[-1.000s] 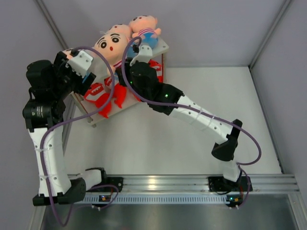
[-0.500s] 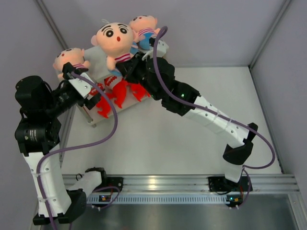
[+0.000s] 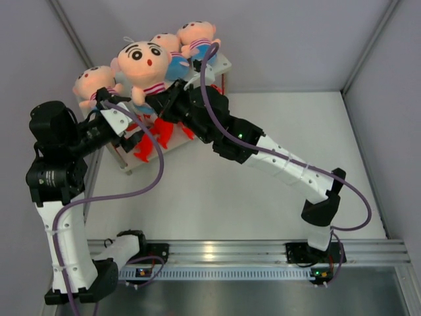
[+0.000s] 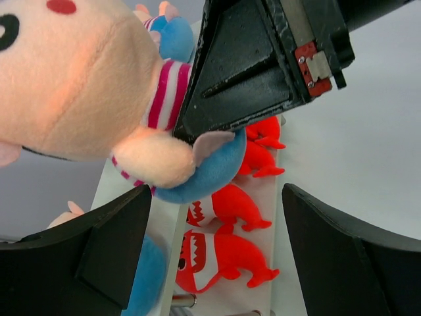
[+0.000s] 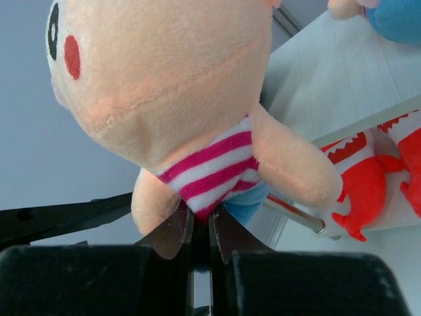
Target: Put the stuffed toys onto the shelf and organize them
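My right gripper (image 5: 200, 220) is shut on the striped shirt of a peach boy doll (image 3: 143, 60), which hangs above the white shelf (image 3: 222, 64); its big head (image 5: 164, 72) fills the right wrist view. My left gripper (image 4: 217, 253) stands open just off the shelf's near end, nothing between its fingers, with the held doll (image 4: 79, 85) above it. Another doll (image 3: 92, 82) sits on the top board's left end, and two dolls (image 3: 197, 34) sit at the far end. Several red sharks (image 4: 223, 260) lie in a row on the lower board.
The shelf stands angled in the back left corner, next to the left wall post (image 3: 72, 33). The right arm (image 3: 276, 158) stretches across the white table (image 3: 263, 197) from the front right. A metal shelf leg (image 5: 296, 214) shows below the held doll.
The right gripper has lifted its doll off the top board and carried it left. The left gripper has drawn back from the shelf's left end, uncovering a doll sitting there.
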Motion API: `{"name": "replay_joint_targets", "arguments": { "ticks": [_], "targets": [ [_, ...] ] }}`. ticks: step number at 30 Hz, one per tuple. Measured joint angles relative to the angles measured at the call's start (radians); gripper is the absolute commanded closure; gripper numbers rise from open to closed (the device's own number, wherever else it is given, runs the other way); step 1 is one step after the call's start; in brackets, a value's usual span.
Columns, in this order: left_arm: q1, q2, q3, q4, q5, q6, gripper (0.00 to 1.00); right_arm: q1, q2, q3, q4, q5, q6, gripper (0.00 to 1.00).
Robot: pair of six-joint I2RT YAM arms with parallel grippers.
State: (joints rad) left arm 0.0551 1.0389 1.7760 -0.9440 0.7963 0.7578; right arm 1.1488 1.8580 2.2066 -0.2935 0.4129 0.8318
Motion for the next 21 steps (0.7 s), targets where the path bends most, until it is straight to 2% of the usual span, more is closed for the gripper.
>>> {"name": "replay_joint_targets", "arguments": {
  "ticks": [3,5,6,8,9,14,16,21],
  "targets": [
    [-0.003,0.001,-0.003,0.000,0.000,0.001,0.16,0.006,0.018,0.000,0.010,-0.014,0.011,1.00],
    [-0.003,0.003,-0.003,-0.001,0.000,0.000,0.21,0.009,0.029,0.002,0.017,-0.016,0.018,1.00],
    [-0.003,0.005,-0.003,-0.001,0.000,0.000,0.30,0.010,0.034,0.006,0.017,-0.016,0.019,1.00],
    [-0.003,0.007,-0.003,0.001,-0.002,0.000,0.42,0.010,0.041,0.014,0.014,-0.018,0.026,1.00],
    [-0.003,0.009,-0.003,0.001,-0.006,0.004,0.57,0.010,0.045,0.021,0.015,-0.018,0.026,1.00],
    [-0.002,0.016,-0.003,0.016,-0.033,0.011,0.94,0.011,0.049,0.027,0.010,-0.018,0.024,1.00],
    [-0.002,0.018,-0.003,0.016,-0.033,0.011,1.00,0.011,0.049,0.027,0.009,-0.017,0.021,1.00],
    [-0.001,0.026,0.005,0.016,-0.031,0.002,1.00,0.011,0.049,0.027,0.011,-0.017,0.021,1.00]
  ]
}}
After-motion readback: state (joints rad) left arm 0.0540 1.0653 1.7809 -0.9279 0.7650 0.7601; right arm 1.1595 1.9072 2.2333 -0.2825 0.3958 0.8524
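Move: The held doll hangs from the right gripper by its striped waist, its middle about 3 cm ahead, 4 cm right and 5 cm above the open left hand. From the left hand, the left-end doll on the shelf top sits roughly 9 cm ahead, 12 cm left and 6 cm lower. For the right hand, the left gripper waits about 5 cm left, 2 cm back and 3 cm lower; the middle doll is some 14 cm ahead, 5 cm right and 6 cm lower. The right hand, still pinching the doll's waist with shut fingers, brings it about 2 cm left and 1 cm down to the waiting left gripper, then holds it steady there. The left hand, pointing forward-right, eases roughly 1 cm forward and swings its wide-open fingers fully shut at the doll's hip, just under its arm, seeming to pinch a thin fold of the clothing. ##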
